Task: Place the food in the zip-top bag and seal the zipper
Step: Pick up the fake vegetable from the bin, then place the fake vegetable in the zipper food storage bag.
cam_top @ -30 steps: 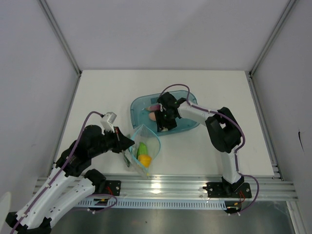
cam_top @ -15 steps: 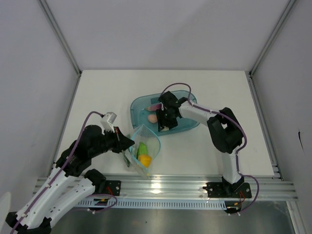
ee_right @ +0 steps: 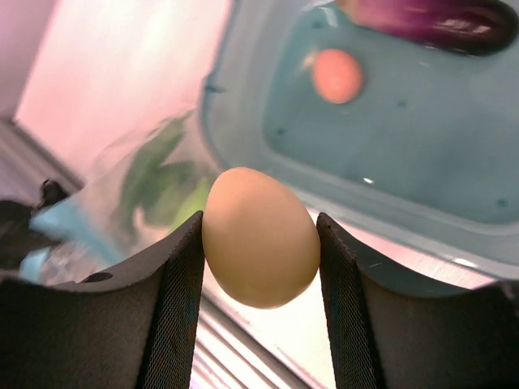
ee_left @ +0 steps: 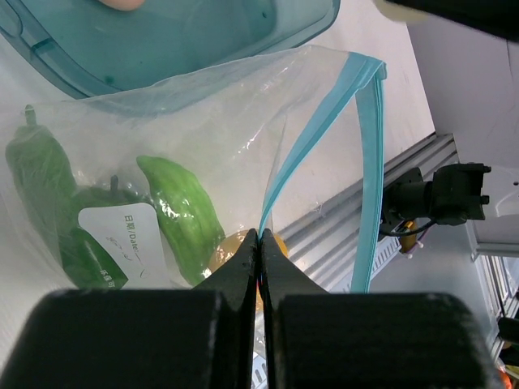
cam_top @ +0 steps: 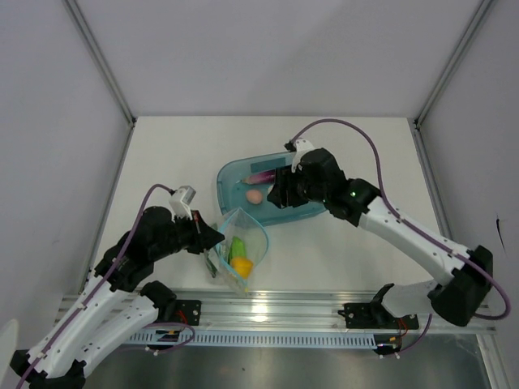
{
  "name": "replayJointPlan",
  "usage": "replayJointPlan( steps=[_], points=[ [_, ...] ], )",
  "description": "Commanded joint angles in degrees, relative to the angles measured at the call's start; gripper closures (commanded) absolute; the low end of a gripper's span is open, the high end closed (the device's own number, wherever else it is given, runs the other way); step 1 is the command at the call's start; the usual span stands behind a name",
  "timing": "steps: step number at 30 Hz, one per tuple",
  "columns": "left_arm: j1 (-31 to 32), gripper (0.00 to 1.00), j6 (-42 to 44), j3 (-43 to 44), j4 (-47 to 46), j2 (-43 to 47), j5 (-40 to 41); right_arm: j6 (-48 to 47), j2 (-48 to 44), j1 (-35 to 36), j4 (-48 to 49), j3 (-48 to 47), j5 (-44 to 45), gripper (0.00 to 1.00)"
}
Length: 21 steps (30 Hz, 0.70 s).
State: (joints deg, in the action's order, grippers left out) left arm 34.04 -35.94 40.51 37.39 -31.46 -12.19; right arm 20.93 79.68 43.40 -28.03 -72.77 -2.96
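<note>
The clear zip-top bag [cam_top: 242,250] stands open by the table's near edge, below the teal tray. My left gripper [cam_top: 214,237] is shut on its teal zipper strip [ee_left: 324,121]; the closed fingertips [ee_left: 261,237] pinch the near lip. Inside the bag lie a bright green chunk [ee_left: 180,212], a dark green long vegetable [ee_left: 40,174] and an orange-yellow ball [ee_left: 233,245]. My right gripper [ee_right: 259,220] is shut on the cream egg [ee_right: 261,237] and holds it above the tray's near edge, close to the bag mouth [ee_right: 154,182]. The pink ball [ee_right: 336,75] and purple eggplant [ee_right: 430,18] lie in the tray.
The translucent teal tray [cam_top: 312,207] sits mid-table just behind the bag. The aluminium rail [cam_top: 324,306] runs along the near edge. Walls and frame posts bound the table at left, right and back.
My right arm has swung its elbow out to the right and lifted from the tray floor with the egg. The left gripper and bag have stayed put.
</note>
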Motion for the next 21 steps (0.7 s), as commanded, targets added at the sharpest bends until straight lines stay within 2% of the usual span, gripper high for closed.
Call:
replayJointPlan(
  steps=[1,5,9,16,21],
  points=[
    [-0.29,1.0,0.96,0.62,-1.53,0.17,-0.47,-0.01,-7.24,4.93,2.19,3.33,2.43,1.0],
    [-0.29,0.99,0.87,0.71,-1.18,0.35,-0.82,0.78,-12.96,10.56,3.59,6.32,1.65,1.0],
    [-0.29,0.99,1.23,0.62,-1.35,1.05,-1.61,1.31,-15.61,19.5,5.09,7.82,2.86,1.0],
    [-0.29,0.99,1.67,0.71,-1.0,1.93,-2.4,1.92,-11.66,29.01,6.32,6.59,9.11,1.0],
    [-0.38,0.99,1.32,1.15,-0.82,3.07,-3.02,2.1,-5.24,30.34,4.65,3.61,11.83,1.0]
  ],
)
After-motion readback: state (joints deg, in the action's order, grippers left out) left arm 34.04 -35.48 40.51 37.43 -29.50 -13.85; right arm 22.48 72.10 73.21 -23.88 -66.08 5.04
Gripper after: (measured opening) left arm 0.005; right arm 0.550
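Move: Back and to the left of the right hand, which already grips the pale round vegetable, the bag's open mouth lies about 14 cm back, 11 cm left and 8 cm lower. The orange vegetable inside the bag is some 13 cm back, 12 cm left and 19 cm down; the bin's middle is 10 cm ahead, 2 cm left and 19 cm down. From the left hand, the mouth's middle is roughly 6 cm right, 1 cm back and 6 cm lower. Swinging the pale vegetable away from the bin, the right hand goes quickly back about 17 cm and left 7 or 8 cm, towards the bag's mouth, rising some 4 cm on the way, then sinking about 3 cm near the end. It turns roughly 20 degrees counter-clockwise and keeps its grip, while the left hand, fingers shut, still pinches the bag's rim and barely shifts. ##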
